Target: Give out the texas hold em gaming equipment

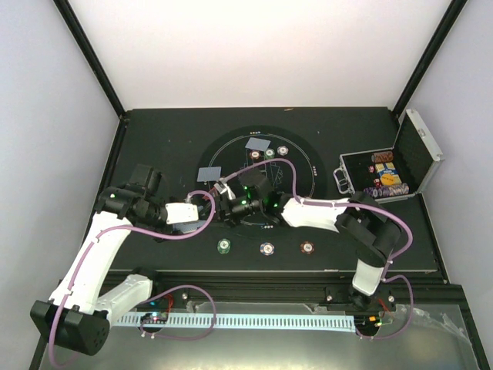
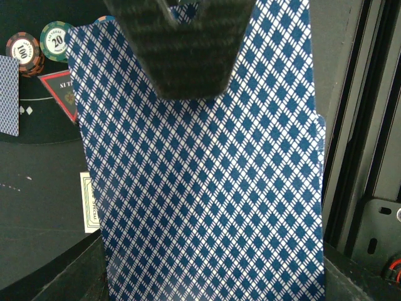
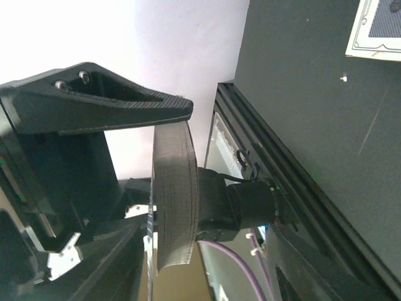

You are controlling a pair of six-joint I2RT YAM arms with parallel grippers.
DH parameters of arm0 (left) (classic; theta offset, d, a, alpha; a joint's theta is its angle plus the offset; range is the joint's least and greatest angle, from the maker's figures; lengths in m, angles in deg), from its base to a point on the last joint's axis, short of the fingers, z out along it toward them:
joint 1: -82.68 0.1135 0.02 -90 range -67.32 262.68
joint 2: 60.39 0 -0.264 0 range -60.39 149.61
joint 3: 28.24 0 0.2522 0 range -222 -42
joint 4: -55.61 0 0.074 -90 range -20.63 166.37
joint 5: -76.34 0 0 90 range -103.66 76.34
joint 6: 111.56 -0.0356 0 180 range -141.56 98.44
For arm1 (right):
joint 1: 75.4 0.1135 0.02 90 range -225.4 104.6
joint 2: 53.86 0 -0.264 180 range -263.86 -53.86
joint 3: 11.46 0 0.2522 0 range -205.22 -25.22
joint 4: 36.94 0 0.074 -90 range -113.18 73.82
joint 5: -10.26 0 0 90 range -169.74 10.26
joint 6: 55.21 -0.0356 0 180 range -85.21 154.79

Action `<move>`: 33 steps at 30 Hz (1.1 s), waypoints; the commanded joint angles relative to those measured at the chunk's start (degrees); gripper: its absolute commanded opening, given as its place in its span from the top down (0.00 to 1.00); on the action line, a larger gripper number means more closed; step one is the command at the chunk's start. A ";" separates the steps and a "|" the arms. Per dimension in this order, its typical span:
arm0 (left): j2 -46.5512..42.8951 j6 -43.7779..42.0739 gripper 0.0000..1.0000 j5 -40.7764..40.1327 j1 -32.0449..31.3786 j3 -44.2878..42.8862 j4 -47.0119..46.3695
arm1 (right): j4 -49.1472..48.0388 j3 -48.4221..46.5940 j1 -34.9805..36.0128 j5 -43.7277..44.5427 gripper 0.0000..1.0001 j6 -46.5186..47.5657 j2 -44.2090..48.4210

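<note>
My left gripper (image 1: 222, 193) is shut on a deck of blue-diamond-backed playing cards (image 2: 207, 188) at the front-left edge of the round mat. In the left wrist view the deck fills the frame. My right gripper (image 1: 245, 198) meets it from the right, open, with one dark finger (image 2: 182, 50) lying on the top card. In the right wrist view the deck (image 3: 175, 200) stands edge-on between the jaws. Two single cards (image 1: 258, 143) (image 1: 209, 173) lie face down on the mat, with three chips (image 1: 269, 153) and a red triangle marker (image 2: 59, 91) near them.
Three more chips (image 1: 223, 247) (image 1: 267, 249) (image 1: 307, 247) sit in a row near the table's front edge. The open silver case (image 1: 385, 173) with stacked chips stands at the right. The black mat (image 1: 296, 146) covers the table's middle, and a metal rail (image 1: 269, 320) runs along the front.
</note>
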 commanded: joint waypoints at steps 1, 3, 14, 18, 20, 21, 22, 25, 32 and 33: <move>-0.16 -0.70 0.98 0.95 -0.12 -0.80 -0.07 | 0.90 -2.76 0.49 -0.40 0.50 0.37 -1.05; -0.12 -0.71 0.98 0.45 -0.12 -0.80 -0.06 | 1.40 -2.93 0.49 -0.37 0.57 0.73 -0.92; 1.26 0.16 0.99 -2.17 -0.12 -0.42 -0.94 | 4.28 -2.44 0.39 0.20 0.98 1.73 2.01; 1.50 0.48 0.98 -3.16 -0.17 -0.39 -0.85 | 4.89 -1.94 0.08 0.38 0.99 2.07 3.32; 1.48 0.48 0.99 -3.59 -0.14 -0.21 -0.85 | 5.13 -1.64 -0.44 0.38 0.99 2.18 3.94; 1.39 0.48 0.98 -3.73 -0.19 -0.16 -0.85 | 5.50 -1.47 -0.84 0.31 0.99 2.49 4.22; 1.31 0.53 0.98 -3.83 -0.15 -0.12 -0.85 | 6.29 -1.35 -1.32 0.29 0.99 2.83 4.48; 1.08 0.50 0.98 -3.83 -0.19 -0.03 -0.85 | 7.31 -0.38 -3.43 -0.27 0.99 3.74 5.28; 0.90 0.43 0.98 -3.88 -0.16 -0.61 -0.25 | 8.34 0.86 -10.03 -2.78 0.99 5.39 4.85; 0.89 0.40 0.98 -3.97 -0.15 -0.63 -0.24 | 9.27 0.26 -11.03 -2.93 0.99 6.07 4.30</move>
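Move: The top card of the deck in my left hand already juts out to the right, its free end between my right fingers; its middle lies about 4 cm left of my right hand, level in height. From there the red triangle is on the table some 14 cm ahead, 2 cm left, and the green chip stack about 5 cm back, 4 cm right, both roughly 13 cm below. From my left hand that card's middle is about 1 cm ahead and 3 cm right. I shut my right fingers from over half open, pinching the projecting end of the top card, while my left hand keeps its grip on the deck. Holding the card, I lift my right hand slightly, then draw it away from the deck, about 5 cm forward and some 4 cm right, picking up speed. ##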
